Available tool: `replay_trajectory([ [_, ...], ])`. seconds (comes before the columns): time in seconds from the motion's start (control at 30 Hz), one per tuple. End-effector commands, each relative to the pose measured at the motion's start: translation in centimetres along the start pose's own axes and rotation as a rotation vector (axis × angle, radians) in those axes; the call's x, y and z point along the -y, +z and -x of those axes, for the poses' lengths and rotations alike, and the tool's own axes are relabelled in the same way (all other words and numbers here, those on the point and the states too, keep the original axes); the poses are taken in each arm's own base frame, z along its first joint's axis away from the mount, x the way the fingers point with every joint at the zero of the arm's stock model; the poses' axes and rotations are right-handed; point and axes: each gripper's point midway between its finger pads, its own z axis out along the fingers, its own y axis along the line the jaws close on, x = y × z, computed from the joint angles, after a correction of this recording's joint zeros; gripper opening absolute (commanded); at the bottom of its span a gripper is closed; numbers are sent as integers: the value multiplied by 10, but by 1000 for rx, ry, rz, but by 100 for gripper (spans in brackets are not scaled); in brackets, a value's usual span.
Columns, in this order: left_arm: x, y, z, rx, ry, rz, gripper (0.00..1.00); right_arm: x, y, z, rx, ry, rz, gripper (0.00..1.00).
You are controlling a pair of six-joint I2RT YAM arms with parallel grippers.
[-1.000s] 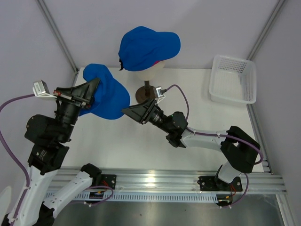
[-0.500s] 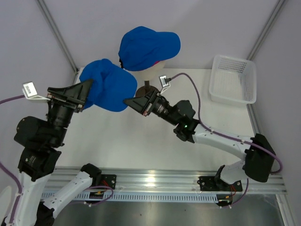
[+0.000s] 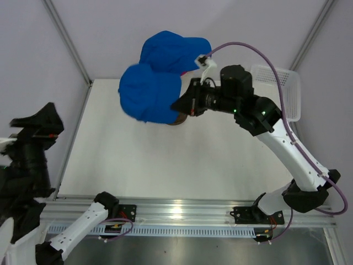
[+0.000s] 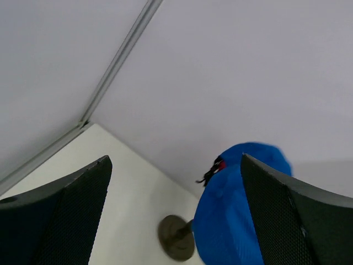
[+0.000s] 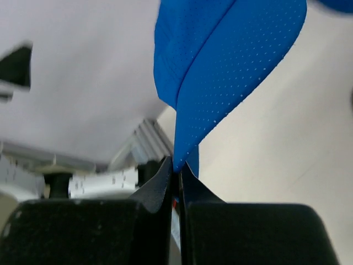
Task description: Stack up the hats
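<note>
Two royal blue hats show. One hat sits on top of the mannequin head at the back. The other hat hangs in the air just in front of and left of it, and my right gripper is shut on its edge. In the right wrist view the fingers pinch a fold of its dotted blue fabric. My left gripper is far off at the left table edge, open and empty. Its view shows the blue hat beyond the wide-apart fingers.
A white mesh basket stands at the back right, partly behind the right arm. The dark round stand base of the mannequin sits on the white table under the held hat. A grey wall and frame posts close the back.
The left gripper opened, let go of the blue hat and drew back to the left. The right gripper shut on that hat and carried it up and back toward the mannequin head.
</note>
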Motion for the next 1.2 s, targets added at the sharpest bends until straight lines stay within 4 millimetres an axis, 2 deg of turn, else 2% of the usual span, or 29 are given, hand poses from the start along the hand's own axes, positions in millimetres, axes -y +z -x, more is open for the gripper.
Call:
replay_trajectory([
  [0.0, -2, 28, -78, -193, 286, 67, 99, -22, -15, -79, -331, -92, -10, 0],
  [0.03, 1, 32, -86, -212, 300, 66, 99, -21, -15, -85, -368, -109, -15, 0],
  [0.07, 0, 33, -94, -227, 311, 64, 99, -18, -7, -99, -434, -98, -15, 0],
  [0.1, 2, 35, -97, -226, 306, 60, 99, -27, -8, -102, -458, -93, 13, 0],
  [0.13, 3, 36, -99, -226, 297, 58, 99, -54, -11, -104, -474, -97, 127, 0],
  [0.17, 3, 36, -107, -240, 297, 47, 99, -67, -12, -102, -458, -107, 186, 0],
  [0.2, 6, 36, -106, -236, 281, 34, 99, -75, -6, -93, -413, -116, 220, 0],
  [0.33, 0, 34, -102, -224, 277, 47, 100, -72, 8, -70, -359, -141, 244, 0],
  [0.37, -1, 34, -99, -214, 277, 54, 100, -75, 7, -50, -309, -153, 262, 0],
  [0.4, -3, 33, -94, -204, 272, 55, 99, -76, 8, -40, -285, -160, 274, 0],
  [0.43, -5, 32, -92, -196, 268, 62, 100, -72, 20, -34, -281, -158, 278, 0],
  [0.47, -6, 31, -89, -187, 263, 64, 99, -65, 23, -19, -245, -162, 270, 0],
  [0.5, -7, 30, -86, -176, 255, 65, 99, -75, 19, 7, -166, -192, 301, 0],
  [0.53, -7, 30, -82, -159, 247, 70, 100, -73, 25, 13, -158, -186, 333, 0],
  [0.57, -10, 31, -85, -158, 254, 77, 100, -72, 29, 39, -75, -218, 383, 0],
  [0.6, -11, 31, -83, -148, 251, 81, 100, -81, 25, 41, -88, -205, 486, 0],
  [0.63, -11, 32, -83, -143, 259, 81, 99, -77, 29, 49, -71, -189, 514, 0],
  [0.67, -10, 34, -82, -137, 260, 79, 100, -69, 31, 74, 7, -204, 540, 0],
  [0.73, -10, 37, -83, -137, 276, 83, 100, -66, 28, 87, -29, -95, 623, 0],
  [0.77, -8, 38, -81, -131, 274, 83, 100, -51, 43, 96, -20, -83, 654, 0],
  [0.8, -8, 40, -83, -133, 280, 84, 100, -40, 41, 104, -26, -72, 670, 0],
  [0.83, -9, 42, -84, -130, 287, 89, 100, -43, 36, 112, -29, -34, 696, 0],
  [0.87, -7, 43, -87, -137, 291, 78, 100, -33, 45, 116, -10, -54, 721, 0],
  [0.93, -8, 47, -88, -131, 294, 81, 99, -22, 41, 129, 15, -49, 720, 0],
  [0.97, -8, 50, -96, -147, 306, 80, 99, -16, 43, 133, 25, -45, 713, 0],
  [1.0, -8, 52, -98, -153, 308, 81, 100, -3, 50, 135, 34, -29, 697, 0],
  [1.03, -10, 54, -100, -156, 310, 91, 100, 8, 49, 141, 47, -20, 680, 0],
  [1.13, -12, 60, -109, -175, 322, 97, 99, 26, 52, 145, 50, -2, 675, 0],
  [1.17, -12, 63, -111, -181, 324, 98, 99, 26, 51, 146, 55, -11, 686, 0],
])
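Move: The blue hat already on the head is about 17 cm ahead of the right gripper, roughly level with it sideways and some 5 cm lower. The foam head is right under that hat, its middle about 15 cm below the gripper, and the stand's round foot is below that, some 43 cm down. From the left gripper, the worn hat is about 27 cm ahead, 32 cm right and 11 cm lower. Keep the second blue hat pinched in the shut right gripper. Draw it back about 9 cm, dipping and drifting left, then sweep it up and some 25 cm forward to the worn hat, sinking a few centimetres at the end as the wrist rolls its left side up and turns counter-clockwise. Bring the empty, open left gripper forward and down, ease it partly back, then creep forward again, its fingers tipped down. ##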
